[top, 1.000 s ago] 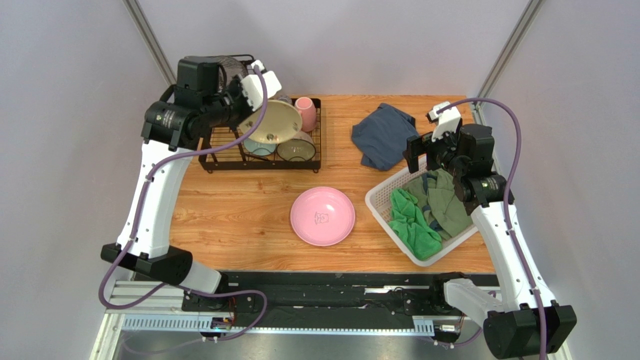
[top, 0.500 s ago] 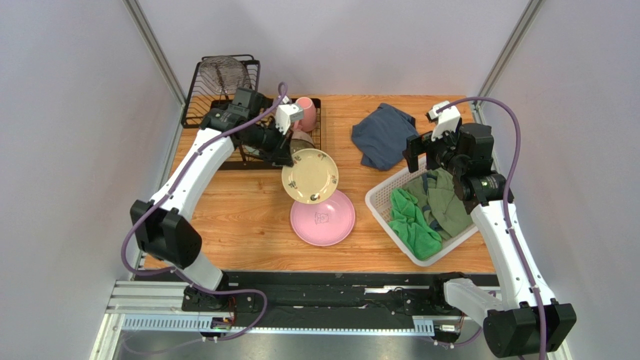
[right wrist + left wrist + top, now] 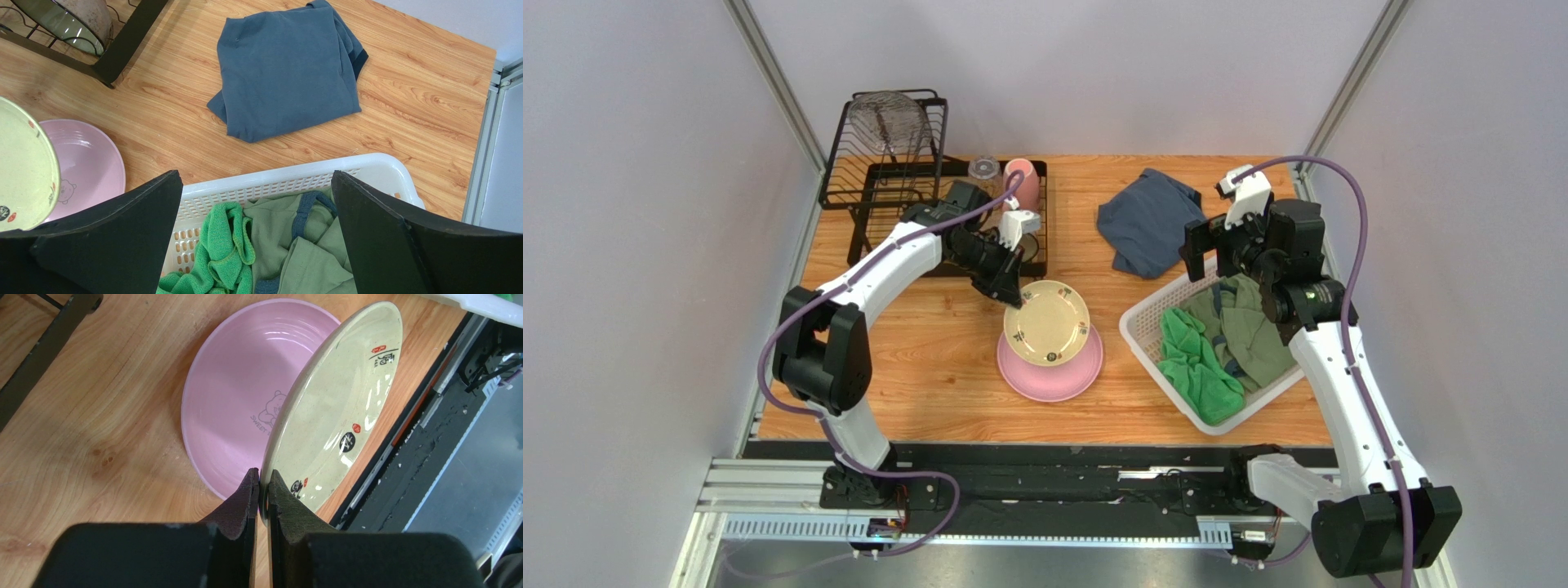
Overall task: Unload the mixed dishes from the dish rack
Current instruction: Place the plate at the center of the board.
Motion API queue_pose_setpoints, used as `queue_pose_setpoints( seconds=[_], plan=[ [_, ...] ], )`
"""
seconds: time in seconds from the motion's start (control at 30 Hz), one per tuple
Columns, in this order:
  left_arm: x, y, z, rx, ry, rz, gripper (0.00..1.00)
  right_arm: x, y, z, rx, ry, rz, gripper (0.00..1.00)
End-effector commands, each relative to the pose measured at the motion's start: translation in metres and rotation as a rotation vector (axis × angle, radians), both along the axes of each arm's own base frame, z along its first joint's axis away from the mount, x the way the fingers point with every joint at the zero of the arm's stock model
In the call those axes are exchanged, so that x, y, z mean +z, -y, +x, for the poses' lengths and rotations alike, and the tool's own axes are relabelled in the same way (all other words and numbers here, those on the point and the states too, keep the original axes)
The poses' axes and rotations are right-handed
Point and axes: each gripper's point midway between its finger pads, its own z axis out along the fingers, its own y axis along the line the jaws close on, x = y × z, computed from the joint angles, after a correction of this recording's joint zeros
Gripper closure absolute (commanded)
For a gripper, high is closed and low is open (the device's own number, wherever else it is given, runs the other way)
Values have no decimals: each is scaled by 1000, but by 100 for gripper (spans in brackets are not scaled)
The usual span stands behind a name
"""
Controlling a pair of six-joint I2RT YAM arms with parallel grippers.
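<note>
My left gripper (image 3: 1016,292) (image 3: 263,478) is shut on the rim of the cream plate (image 3: 1048,322) (image 3: 344,410). It holds the plate tilted just over the pink plate (image 3: 1051,373) (image 3: 242,395), which lies on the table. The cream plate's edge (image 3: 21,165) and the pink plate (image 3: 86,168) also show at the left of the right wrist view. The black dish rack (image 3: 873,202) stands at the back left with a pink mug (image 3: 1022,181) and a clear tumbler (image 3: 983,168). A bowl (image 3: 73,18) sits in its near corner. My right gripper (image 3: 1205,255) (image 3: 253,179) hangs open above the white basket.
A white lattice basket (image 3: 1146,328) (image 3: 294,177) with green clothes stands at the right front. Folded blue cloth (image 3: 1149,221) (image 3: 288,67) lies behind it. The table's front edge and the black rail run close below the pink plate.
My left arm has carried the cream plate out of the rack, forward and right, and brought it down over the pink plate. The right arm has barely moved.
</note>
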Motion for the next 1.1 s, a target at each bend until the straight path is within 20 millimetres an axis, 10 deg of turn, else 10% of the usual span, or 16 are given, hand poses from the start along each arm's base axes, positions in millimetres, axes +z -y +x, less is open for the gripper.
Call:
queue_pose_setpoints(
  seconds=[0.0,0.47,1.07],
  plan=[
    [-8,10,11,23,43,-18,100,24,-1,5,-4,60,11,1],
    [-61,13,2,37,-3,30,100,22,0,6,-6,54,4,1],
    [-80,10,-5,16,-35,78,89,22,1,6,-10,55,1,1]
  ],
)
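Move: The left hand grips the cream plate by its far-left rim, about 9 cm above the pink plate, whose middle lies some 4 cm back and 5 cm to the right. The brown bowl in the rack is roughly 15 cm ahead and 3 cm left; the blue cloth 20 cm ahead and 23 cm right; the laundry basket 32 cm right and 1 cm back. From the right hand the pink plate is about 27 cm left, 8 cm back and 22 cm down. Straight down, some 7 cm, the left hand lowers the cream plate towards the pink plate on the table, slowing over the last stretch and then staying at that low height. The wrist tilts only slightly, about 5 degrees, and the nearly shut fingers keep their pinch on the rim. ##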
